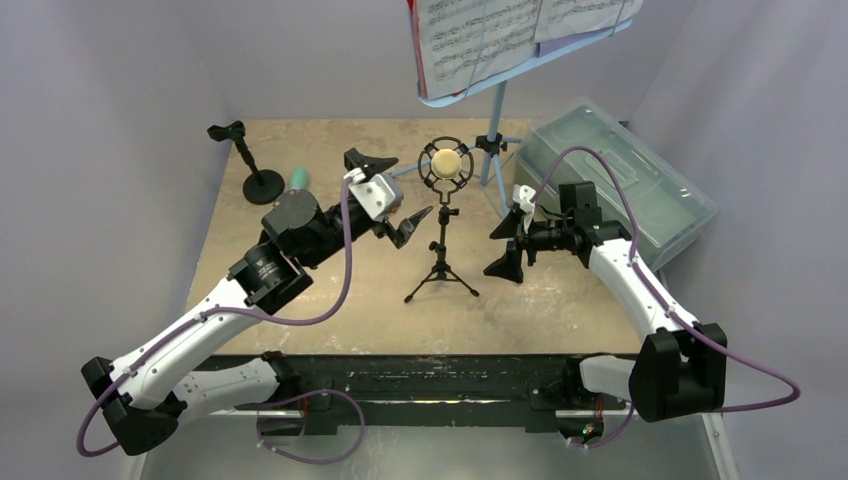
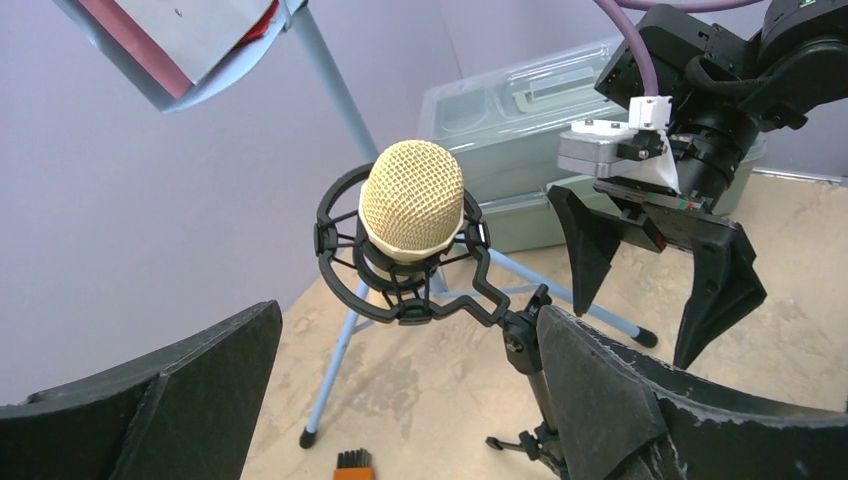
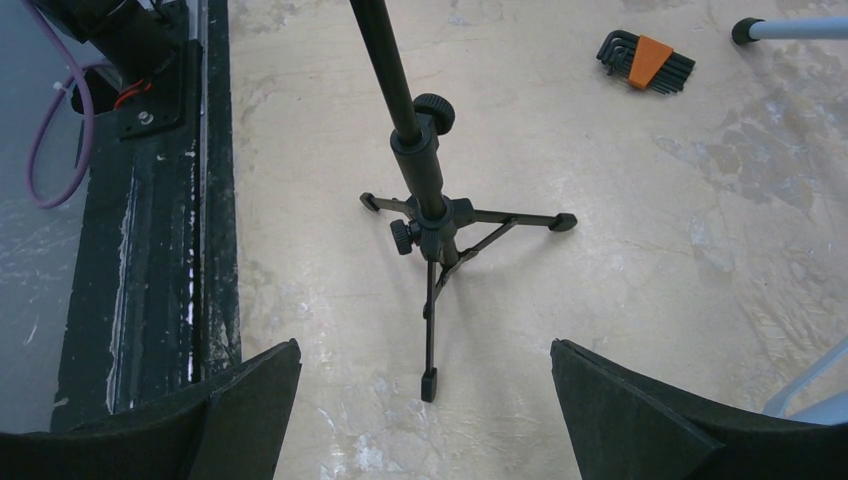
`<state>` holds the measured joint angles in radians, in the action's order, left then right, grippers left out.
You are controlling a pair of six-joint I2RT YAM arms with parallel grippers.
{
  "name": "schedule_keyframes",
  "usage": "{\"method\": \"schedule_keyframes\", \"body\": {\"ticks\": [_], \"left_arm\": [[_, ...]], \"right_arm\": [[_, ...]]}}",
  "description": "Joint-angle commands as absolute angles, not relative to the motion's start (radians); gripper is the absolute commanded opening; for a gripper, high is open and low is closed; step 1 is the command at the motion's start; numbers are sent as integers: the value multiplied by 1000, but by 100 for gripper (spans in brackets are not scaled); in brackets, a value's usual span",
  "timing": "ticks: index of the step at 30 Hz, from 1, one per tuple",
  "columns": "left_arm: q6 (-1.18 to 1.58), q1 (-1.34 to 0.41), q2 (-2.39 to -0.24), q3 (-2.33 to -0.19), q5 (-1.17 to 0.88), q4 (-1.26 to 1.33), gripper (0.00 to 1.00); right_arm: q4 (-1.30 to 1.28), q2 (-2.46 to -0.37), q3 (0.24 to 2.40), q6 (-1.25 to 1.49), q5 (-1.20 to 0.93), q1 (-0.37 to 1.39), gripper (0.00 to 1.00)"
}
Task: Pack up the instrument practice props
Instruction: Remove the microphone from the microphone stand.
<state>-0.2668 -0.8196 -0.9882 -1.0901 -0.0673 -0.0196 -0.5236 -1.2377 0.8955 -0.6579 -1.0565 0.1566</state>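
Observation:
A beige microphone (image 1: pixel 445 162) (image 2: pixel 412 200) sits in a black shock mount on a black tripod (image 1: pixel 441 270) (image 3: pixel 435 215) at mid-table. My left gripper (image 1: pixel 405 190) (image 2: pixel 408 330) is open just left of it, at head height, holding nothing. From the right, my right gripper (image 1: pixel 490 253) (image 3: pixel 425 345) faces the tripod's legs, open and empty. Behind stands the light-blue music rack (image 1: pixel 495 130) (image 2: pixel 180 50) with white sheets (image 1: pixel 490 30). A teal microphone (image 1: pixel 298 178) lies half hidden behind my left arm, beside the round-base pole (image 1: pixel 255 165).
A translucent grey-green box (image 1: pixel 620 180) (image 2: pixel 520 130) stands closed at the back right. An orange hex-key set (image 3: pixel 645 60) (image 2: pixel 352 465) lies on the table near a rack leg (image 3: pixel 745 30). The black mounting rail (image 3: pixel 150 250) runs along the near edge.

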Motion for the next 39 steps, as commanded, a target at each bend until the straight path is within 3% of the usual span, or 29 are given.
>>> {"method": "schedule_keyframes", "body": {"ticks": [1,16,24,39], "left_arm": [[-340,-823,-997,-1091,-69,99,100],[-604,-823,-1062,-1023,-268,271,94],[-650,-822,-1148,-1060,-226,320,84],[-613,-822,-1235,-1054,-170,495,76]], "right_arm": [[-532,-1244,930,-683,-1049,155,99],[-544,-1242,934,-695,-1058,155,99],[-554,-1244,937,-701,-1059,155,99],[-558,-1246,939,-706,-1062,155,99]]}}
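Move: From the left hand, the microphone's head in its ring mount is about 7 cm right and 5 cm ahead, some 2 cm higher. The microphone stand's pole rises beneath it, its middle roughly 6 cm ahead, 6 cm right and 18 cm below this hand; the orange-banded hex keys lie on the table about 24 cm ahead, 6 cm left and 38 cm down. From the right hand the microphone is around 9 cm left, 5 cm ahead and 24 cm up. Towards the microphone's head the left hand goes, about 6 cm right and 4 cm forward, bobbing a little and ending slightly lower, while its fingers tip up some 20 degrees. The wide-open fingers begin to close, by around a fifth, as their tips come to either side of the head and its ring mount; contact can't be made out. ##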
